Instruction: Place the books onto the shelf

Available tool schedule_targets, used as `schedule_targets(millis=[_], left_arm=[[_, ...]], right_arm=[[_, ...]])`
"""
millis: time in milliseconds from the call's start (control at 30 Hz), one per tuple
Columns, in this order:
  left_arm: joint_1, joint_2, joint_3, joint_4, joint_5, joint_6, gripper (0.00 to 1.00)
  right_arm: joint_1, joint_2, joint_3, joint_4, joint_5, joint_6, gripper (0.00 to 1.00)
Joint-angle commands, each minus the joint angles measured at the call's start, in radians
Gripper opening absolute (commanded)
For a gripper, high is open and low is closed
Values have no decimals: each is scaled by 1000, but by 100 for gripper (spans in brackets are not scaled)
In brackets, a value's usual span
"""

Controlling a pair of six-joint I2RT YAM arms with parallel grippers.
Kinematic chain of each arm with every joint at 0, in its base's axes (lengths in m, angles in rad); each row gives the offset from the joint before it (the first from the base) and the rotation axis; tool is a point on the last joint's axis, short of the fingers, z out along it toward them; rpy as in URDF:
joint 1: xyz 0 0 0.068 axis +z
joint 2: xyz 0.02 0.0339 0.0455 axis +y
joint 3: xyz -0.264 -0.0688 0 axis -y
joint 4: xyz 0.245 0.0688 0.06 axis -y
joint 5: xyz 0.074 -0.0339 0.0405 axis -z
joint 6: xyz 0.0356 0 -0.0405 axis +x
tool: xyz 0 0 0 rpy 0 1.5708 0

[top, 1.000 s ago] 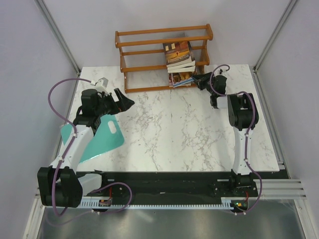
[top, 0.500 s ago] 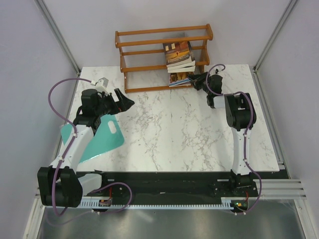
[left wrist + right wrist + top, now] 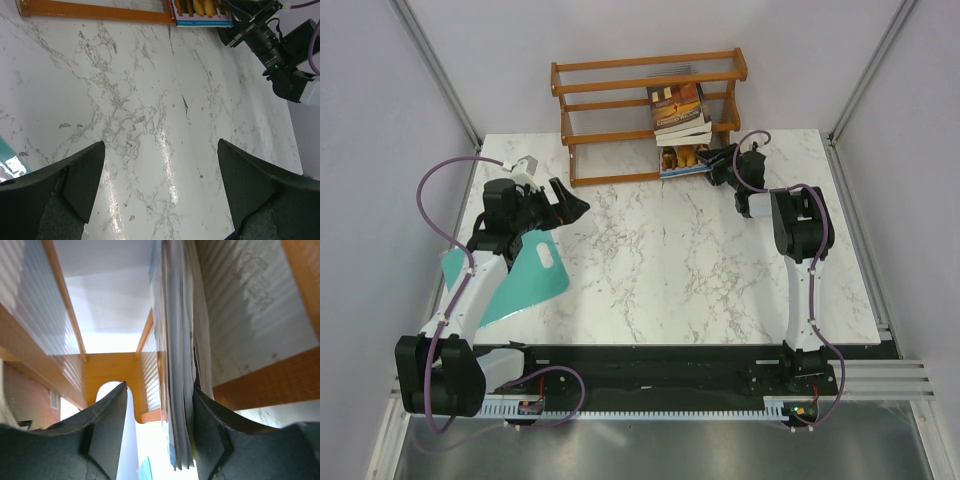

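The shelf stands at the table's far edge. On its right half, several books lie stacked, a brown-orange cover on top. Below them the blue-white dog book lies on the lowest rails, also showing in the left wrist view. My right gripper is at that book's right end. In the right wrist view its jaws stand open around the book's page edge, which rests against the right finger, with a gap to the left one. My left gripper hovers wide open and empty over the marble.
A teal cutting board lies under the left arm at the table's left side. The marble table stretches between the arms. The shelf's lower rail and end panel are close to the right gripper.
My right gripper has pushed slightly toward the shelf and its jaws have spread around the dog book, which has settled flatter on the lowest rails. The left arm has not moved.
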Motion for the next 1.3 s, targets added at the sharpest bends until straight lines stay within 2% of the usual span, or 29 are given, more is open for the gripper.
schedule_targets(millis=[0, 133, 167, 267, 300, 667, 833, 1067, 1267], left_arm=[[3, -32, -1, 20, 14, 45, 100], [3, -44, 0, 11, 18, 43, 100], [3, -52, -1, 9, 22, 43, 100], [3, -63, 2, 0, 24, 43, 100], [3, -64, 0, -5, 27, 43, 100], [3, -31, 81, -123, 4, 98, 100], [3, 23, 138, -198, -24, 128, 100], [3, 169, 248, -354, -122, 189, 100], [5, 221, 285, -382, -167, 180, 100]], right_arm=[[-5, -50, -1, -43, 16, -53, 59], [-3, -89, 24, -184, 35, -127, 67], [-3, -99, 35, -286, 45, -183, 70], [-3, -148, 55, -438, 91, -287, 79], [-5, -165, 50, -471, 104, -321, 98], [-3, -447, -53, -865, 289, -633, 98], [-3, -648, -220, -952, 384, -729, 98], [-3, -873, -342, -1111, 428, -786, 98], [0, -1111, -467, -1172, 421, -777, 98]])
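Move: The dog book lies in the shelf's lower tier, its right edge still between the right fingers; its middle is about 5 cm ahead, 6 cm left and barely below that hand. The book stack in the upper tier sits roughly 5 cm ahead, 8 cm left and 15 cm above, and the shelf's right end frame about 4 cm ahead and 6 cm right. From the left hand the dog book is some 31 cm ahead, 28 cm right and 13 cm lower. Open the right gripper from half open to full and let go of the dog book's right edge, then draw that hand about 22 cm back and 11 cm right, out of the shelf, rising late while it rolls some 50 degrees, left side down, and tips downward. Sink the open left gripper slightly, tipping its fingers further down and shifting a little left. ##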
